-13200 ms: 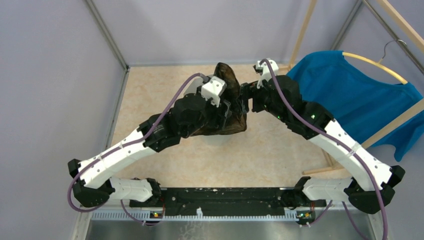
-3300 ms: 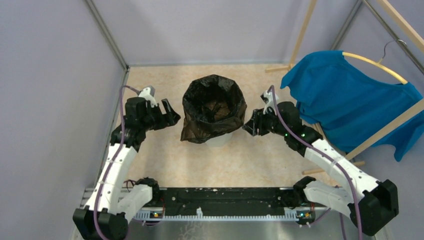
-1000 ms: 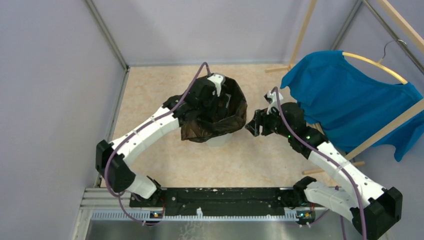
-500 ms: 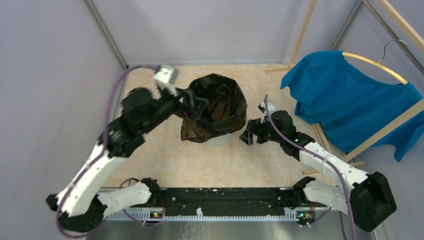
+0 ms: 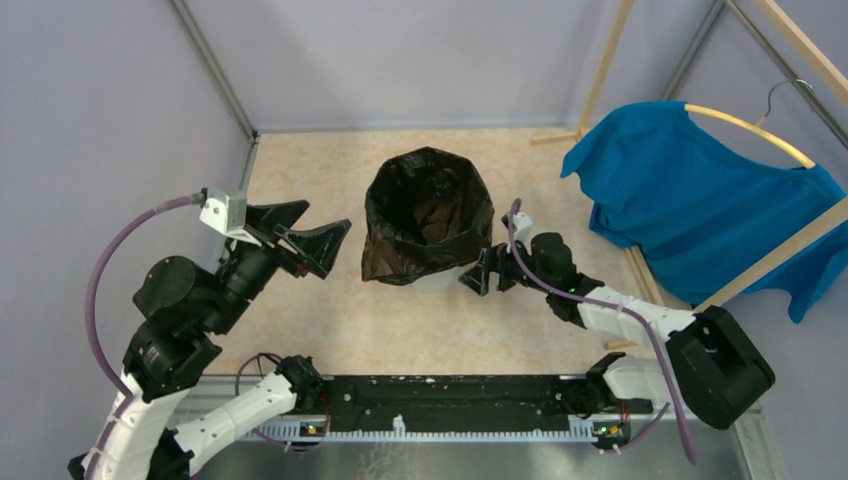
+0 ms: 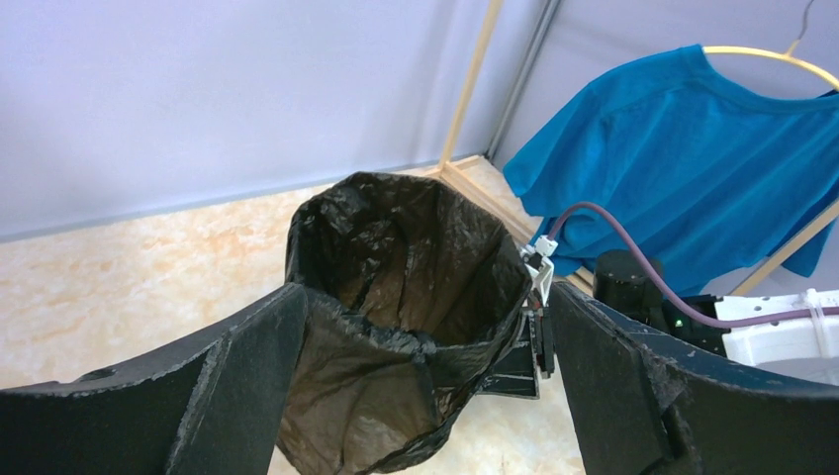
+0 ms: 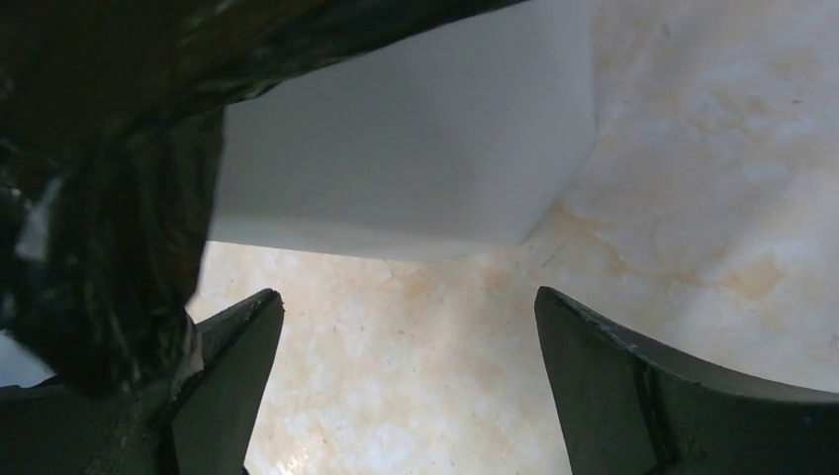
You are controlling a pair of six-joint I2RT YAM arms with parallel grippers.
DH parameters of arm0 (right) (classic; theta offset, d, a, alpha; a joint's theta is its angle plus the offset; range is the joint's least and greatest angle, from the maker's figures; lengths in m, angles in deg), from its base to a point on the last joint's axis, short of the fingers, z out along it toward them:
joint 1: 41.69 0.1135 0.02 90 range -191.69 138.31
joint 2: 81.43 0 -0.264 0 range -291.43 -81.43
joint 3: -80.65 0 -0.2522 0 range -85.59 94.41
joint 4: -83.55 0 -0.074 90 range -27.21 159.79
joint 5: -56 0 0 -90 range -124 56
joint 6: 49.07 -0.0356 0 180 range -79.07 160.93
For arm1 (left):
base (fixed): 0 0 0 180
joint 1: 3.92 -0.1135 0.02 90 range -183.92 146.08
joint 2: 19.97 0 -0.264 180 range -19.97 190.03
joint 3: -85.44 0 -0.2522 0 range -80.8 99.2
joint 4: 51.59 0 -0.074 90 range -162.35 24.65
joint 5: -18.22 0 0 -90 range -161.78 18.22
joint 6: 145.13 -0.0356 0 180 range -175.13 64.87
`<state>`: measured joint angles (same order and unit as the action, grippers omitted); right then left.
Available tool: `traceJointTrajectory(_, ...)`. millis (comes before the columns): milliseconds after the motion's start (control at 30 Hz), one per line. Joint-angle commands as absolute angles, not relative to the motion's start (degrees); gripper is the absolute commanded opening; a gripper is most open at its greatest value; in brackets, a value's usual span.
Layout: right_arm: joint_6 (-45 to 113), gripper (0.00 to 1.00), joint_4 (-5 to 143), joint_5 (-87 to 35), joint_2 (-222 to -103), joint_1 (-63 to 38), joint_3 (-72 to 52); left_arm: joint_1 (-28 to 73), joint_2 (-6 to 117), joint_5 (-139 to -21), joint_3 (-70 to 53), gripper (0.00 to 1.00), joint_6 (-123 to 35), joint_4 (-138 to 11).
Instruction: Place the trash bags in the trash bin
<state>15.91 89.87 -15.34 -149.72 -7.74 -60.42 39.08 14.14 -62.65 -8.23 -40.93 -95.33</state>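
The black trash bag (image 5: pixel 427 212) lines the white trash bin (image 5: pixel 441 283), its mouth spread wide and folded down over the rim. My left gripper (image 5: pixel 328 217) hovers open left of the bag, apart from it. In the left wrist view the bag (image 6: pixel 396 287) shows between my spread fingers (image 6: pixel 233 386), farther off. My right gripper (image 5: pixel 477 278) sits low at the bin's right side, open and empty. The right wrist view shows the bin's white wall (image 7: pixel 406 148) and hanging bag plastic (image 7: pixel 109 198) just ahead of the right gripper (image 7: pixel 406 297).
A blue T-shirt (image 5: pixel 700 200) hangs on a hanger from a wooden rack (image 5: pixel 790 45) at the right, close behind my right arm. Grey walls enclose the beige floor (image 5: pixel 300 170) on the left and back.
My left arm has pulled back out of the bag's mouth to the left. My right gripper has opened wide and dropped lower beside the bin's base.
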Motion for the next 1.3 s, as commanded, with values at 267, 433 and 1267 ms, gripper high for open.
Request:
traceJointTrajectory(267, 24.8, 0.99, 108.7, -22.0, -161.6, -1.6, -54.6, 39.2, 8.3, -59.7, -7.6, 0.98, -41.1, -101.2)
traceJointTrajectory(433, 25.8, 0.99, 111.3, -21.0, -167.3, -0.1, -50.5, 39.2, 7.2, -58.7, -6.8, 0.98, -41.5, -103.7)
traceJointTrajectory(1267, 31.3, 0.99, 104.5, -18.3, -207.8, 7.6, -2.8, 39.3, 6.3, -56.2, 3.7, 0.98, -43.0, -109.6)
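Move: The trash bin, with a black trash bag lining it, stands close to the right hand: its middle about 9 cm ahead, 9 cm left and 4 cm above. The bag's open mouth, folded over the rim, is centred some 10 cm ahead and 10 cm left of that hand, roughly 18 cm higher. From the left hand, waiting high up, the bin lies about 20 cm ahead, 14 cm to the right and 28 cm below. The bagged bin is pushed along the table by the open right hand, working low on its near right side beneath the bag's overhang: left about 21 cm and forward about 12 cm at near constant height, the hand tipping up some 20 degrees and turning a little counter-clockwise. The left hand, open and empty, backs off left and back, away from the bin. ##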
